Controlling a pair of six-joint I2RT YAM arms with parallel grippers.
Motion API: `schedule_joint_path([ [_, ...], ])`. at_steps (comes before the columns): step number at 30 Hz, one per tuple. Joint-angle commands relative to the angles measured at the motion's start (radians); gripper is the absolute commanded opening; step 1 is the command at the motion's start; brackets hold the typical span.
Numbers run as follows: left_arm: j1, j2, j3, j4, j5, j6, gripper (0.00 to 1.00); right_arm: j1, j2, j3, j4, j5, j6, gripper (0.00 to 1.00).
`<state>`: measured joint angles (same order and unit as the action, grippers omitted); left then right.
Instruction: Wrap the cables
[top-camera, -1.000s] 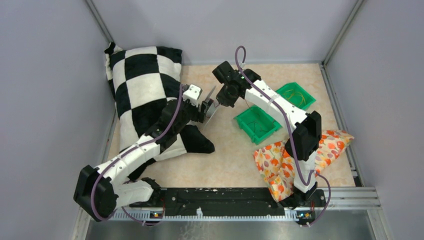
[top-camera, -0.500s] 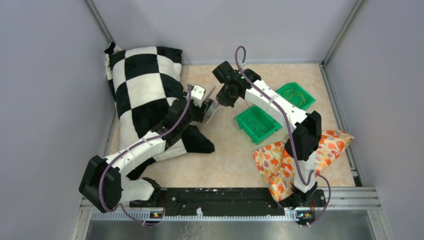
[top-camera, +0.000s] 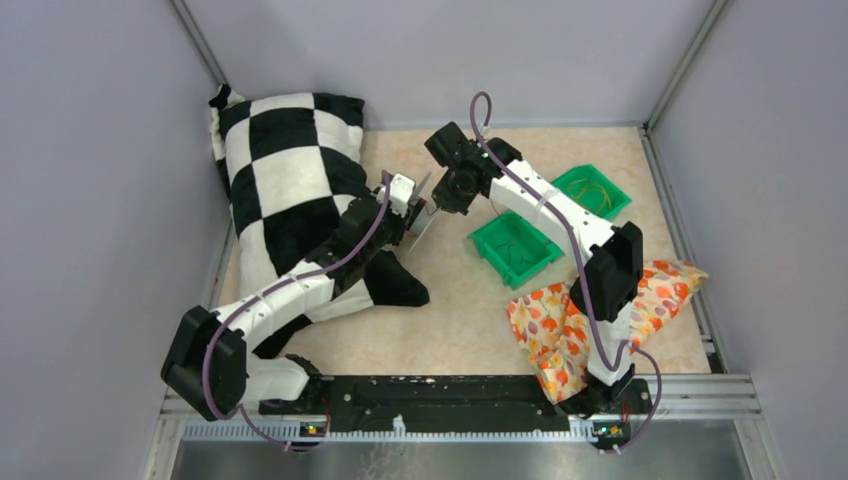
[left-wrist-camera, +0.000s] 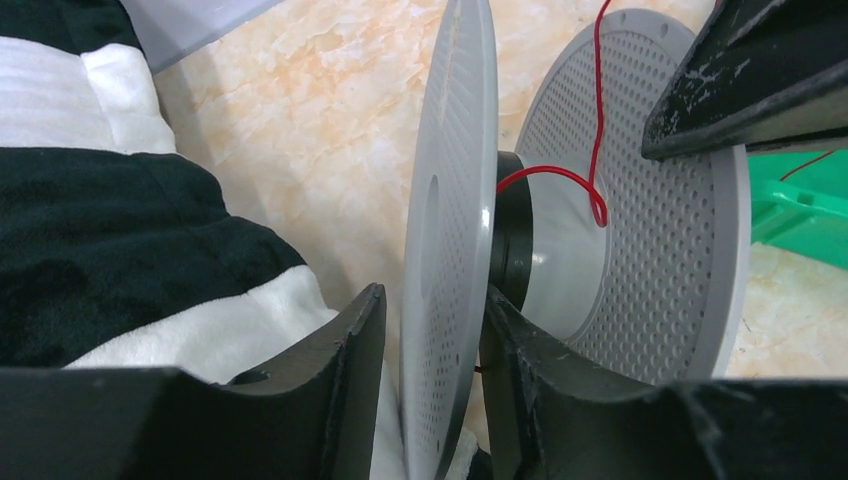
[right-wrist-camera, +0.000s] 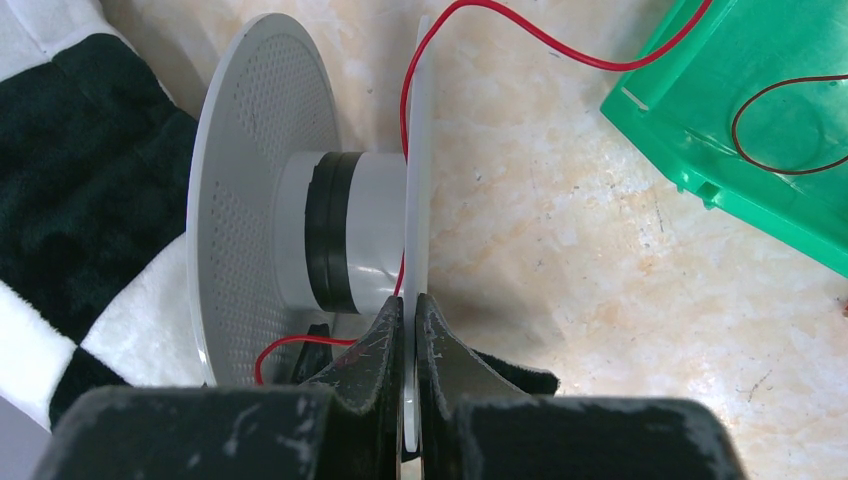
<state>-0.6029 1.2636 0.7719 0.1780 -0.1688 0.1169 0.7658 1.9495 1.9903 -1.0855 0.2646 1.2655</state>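
A grey spool (top-camera: 424, 212) with two perforated flanges hangs between both arms, above the edge of the pillow. My right gripper (right-wrist-camera: 409, 300) is shut on the thin edge of one flange (right-wrist-camera: 417, 180). My left gripper (left-wrist-camera: 432, 295) straddles the other flange (left-wrist-camera: 455, 150); its jaws stand either side of it, with a gap on the left finger's side. A thin red cable (left-wrist-camera: 597, 120) loops around the hub (left-wrist-camera: 512, 250). From there the red cable (right-wrist-camera: 520, 45) trails off to the near green bin (right-wrist-camera: 760, 120), where more of it lies. Yellowish cables (top-camera: 597, 192) lie in the far bin.
A black-and-white checkered pillow (top-camera: 285, 180) fills the left side, under my left arm. Two green bins (top-camera: 515, 247) (top-camera: 570, 180) sit right of centre. A floral cloth pouch (top-camera: 580, 320) lies at the near right. Grey walls enclose the table.
My left arm has moved down a little at the spool, and its jaws have narrowed around the flange. The right arm and the spool have stayed still.
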Motion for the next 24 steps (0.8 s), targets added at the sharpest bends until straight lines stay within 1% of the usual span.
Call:
schedule_joint_path([
  [1, -0.001, 0.010, 0.022, 0.014, 0.025, 0.020, 0.43, 0.013, -0.063, 0.015, 0.066, -0.029, 0.007, 0.00],
  [4, 0.000, 0.005, 0.019, 0.011, 0.038, 0.020, 0.36, 0.012, -0.068, 0.008, 0.070, -0.027, 0.008, 0.00],
  [7, 0.003, 0.005, 0.024, 0.001, 0.061, 0.020, 0.24, 0.013, -0.070, 0.005, 0.070, -0.028, 0.011, 0.00],
  [11, 0.003, 0.009, 0.037, -0.014, 0.084, 0.010, 0.00, 0.013, -0.072, 0.001, 0.070, -0.027, 0.014, 0.00],
  [15, 0.002, 0.016, 0.053, -0.042, 0.104, 0.001, 0.00, 0.011, -0.083, -0.018, 0.084, -0.036, 0.010, 0.01],
  [16, 0.002, 0.018, 0.057, -0.049, 0.106, -0.001, 0.00, 0.010, -0.091, -0.030, 0.104, -0.042, -0.006, 0.07],
  [17, 0.002, 0.020, 0.060, -0.055, 0.108, -0.005, 0.00, 0.006, -0.102, -0.045, 0.128, -0.051, -0.025, 0.15],
  [19, 0.006, 0.021, 0.066, -0.060, 0.116, -0.016, 0.00, 0.001, -0.126, -0.076, 0.166, -0.067, -0.052, 0.36],
  [21, 0.015, 0.021, 0.073, -0.064, 0.136, -0.029, 0.00, -0.008, -0.151, -0.100, 0.184, -0.072, -0.073, 0.62],
  [23, 0.024, 0.028, 0.086, -0.074, 0.150, -0.045, 0.00, -0.020, -0.177, -0.124, 0.206, -0.086, -0.111, 0.72],
  [24, 0.029, 0.032, 0.096, -0.085, 0.156, -0.055, 0.00, -0.028, -0.198, -0.132, 0.208, -0.088, -0.125, 0.80],
])
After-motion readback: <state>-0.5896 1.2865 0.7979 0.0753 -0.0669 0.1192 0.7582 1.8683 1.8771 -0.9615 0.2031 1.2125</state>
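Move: The spool hangs from the right hand, already pinched by its right flange: its middle is about 4 cm ahead, 3 cm left and 5 cm below that hand. From the left hand, whose half-open fingers straddle the left flange, it is roughly 5 cm ahead, 5 cm right and 4 cm below. The near green bin lies level with the right hand, 17 cm right and 17 cm lower; the checkered pillow's middle is about 19 cm left of the left hand, level with it and 12 cm lower. Sinking about 2 cm and easing back 1 cm, the left hand closes its fingers fully onto the spool's left flange and keeps the pinch, tipping slightly down. The right hand holds the right flange still until the left is shut, then opens wide, lets go of the flange and starts to lift, about 1 cm. ##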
